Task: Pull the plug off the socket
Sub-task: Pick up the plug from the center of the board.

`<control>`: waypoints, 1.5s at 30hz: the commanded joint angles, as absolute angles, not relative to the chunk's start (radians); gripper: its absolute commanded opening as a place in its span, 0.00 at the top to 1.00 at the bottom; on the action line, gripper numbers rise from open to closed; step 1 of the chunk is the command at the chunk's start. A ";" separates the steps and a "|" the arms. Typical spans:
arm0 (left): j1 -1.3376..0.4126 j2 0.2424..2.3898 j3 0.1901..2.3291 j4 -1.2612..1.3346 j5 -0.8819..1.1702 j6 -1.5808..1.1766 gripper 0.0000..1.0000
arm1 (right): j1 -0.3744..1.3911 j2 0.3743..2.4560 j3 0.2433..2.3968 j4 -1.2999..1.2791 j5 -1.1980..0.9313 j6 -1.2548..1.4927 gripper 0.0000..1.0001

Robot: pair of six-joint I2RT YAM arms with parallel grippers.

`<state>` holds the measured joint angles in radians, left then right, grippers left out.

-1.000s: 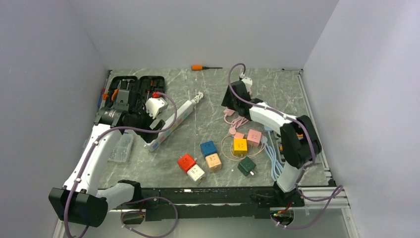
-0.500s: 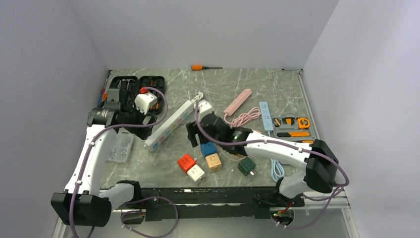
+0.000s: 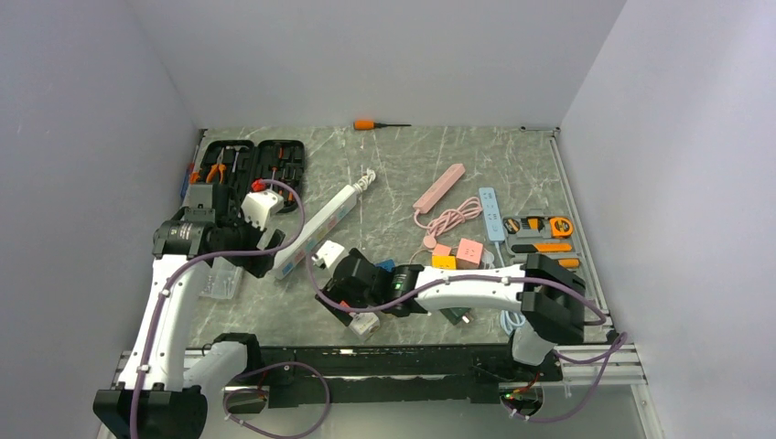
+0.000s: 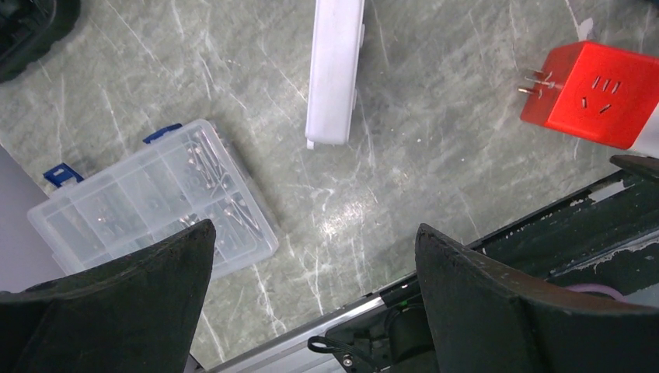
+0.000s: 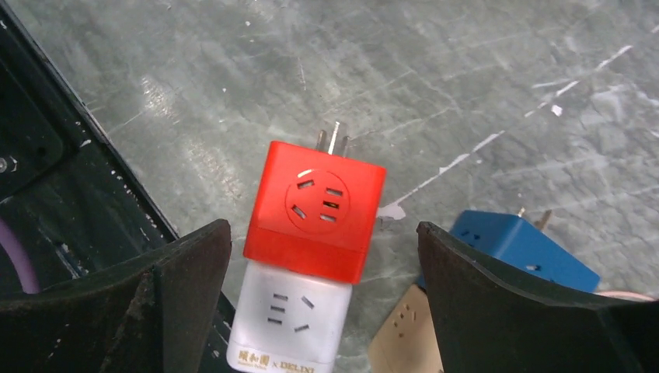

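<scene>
A red cube socket lies joined end to end with a white cube socket near the table's front edge; the red cube's own prongs stick out free on its far side. My right gripper hangs open above the pair, one finger on each side, touching neither. In the top view the right gripper covers most of the red cube, and the white cube shows below it. My left gripper is open and empty over bare table, with the red cube off to its right.
A blue cube and a tan cube lie right of the pair. A clear parts box and a white power strip lie near the left gripper. An open tool case, pink strip and screwdriver lie farther back.
The right arm swung from the back right down to the front middle, over the red and white cubes, its jaws opening wider. The left arm drew back slightly toward the near left.
</scene>
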<state>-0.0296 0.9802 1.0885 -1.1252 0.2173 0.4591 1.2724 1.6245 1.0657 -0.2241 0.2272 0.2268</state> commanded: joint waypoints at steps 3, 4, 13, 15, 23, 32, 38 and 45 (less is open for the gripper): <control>-0.024 0.963 1.085 -1.127 0.206 0.477 0.01 | 1.281 1.738 1.170 -0.223 0.202 0.192 0.08; -0.024 0.965 1.089 -1.127 0.208 0.478 0.01 | 1.281 1.755 1.181 -0.223 0.204 0.193 0.08; -0.024 0.964 1.097 -1.113 0.220 0.474 0.01 | 1.159 1.865 1.233 -0.233 0.308 0.280 0.14; -0.024 0.960 1.086 -1.096 0.225 0.470 0.01 | 1.110 1.862 1.232 -0.225 0.321 0.301 0.14; -0.024 0.977 1.059 -1.084 0.235 0.463 0.01 | 1.091 1.828 1.269 -0.244 0.359 0.312 0.07; -0.024 0.960 1.060 -1.084 0.226 0.483 0.01 | 1.200 1.453 1.023 -0.239 0.469 0.335 0.76; -0.024 0.973 1.079 -1.087 0.235 0.481 0.01 | 1.268 1.329 0.849 -0.265 0.388 0.403 0.90; -0.025 0.986 1.076 -1.099 0.240 0.471 0.01 | 1.338 1.410 0.814 -0.212 0.381 0.422 1.00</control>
<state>-0.0292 0.9882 1.0435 -1.1004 0.2176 0.4767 1.3060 1.3567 0.7990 -0.2623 0.3866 0.3943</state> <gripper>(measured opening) 0.992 0.007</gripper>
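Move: The red plug lies about straight below the right gripper, its middle some 6 cm down. The white plug stands against it, about 5 cm back and 4 cm right of the right hand. The blue plug is roughly 5 cm ahead and 8 cm right, with the beige plug about level and 10 cm right. From the left hand the red plug lies some 18 cm right, 4 cm back and 16 cm down. Lower the right gripper about 5 cm, fingers wide open around the red plug, then sweep it some 10 cm forward and slightly right, turning clockwise, to push the red and white plugs towards the blue and beige ones. Then lift clear, draw back and right, shutting the fingers on nothing, and sink again over the beige plug. ##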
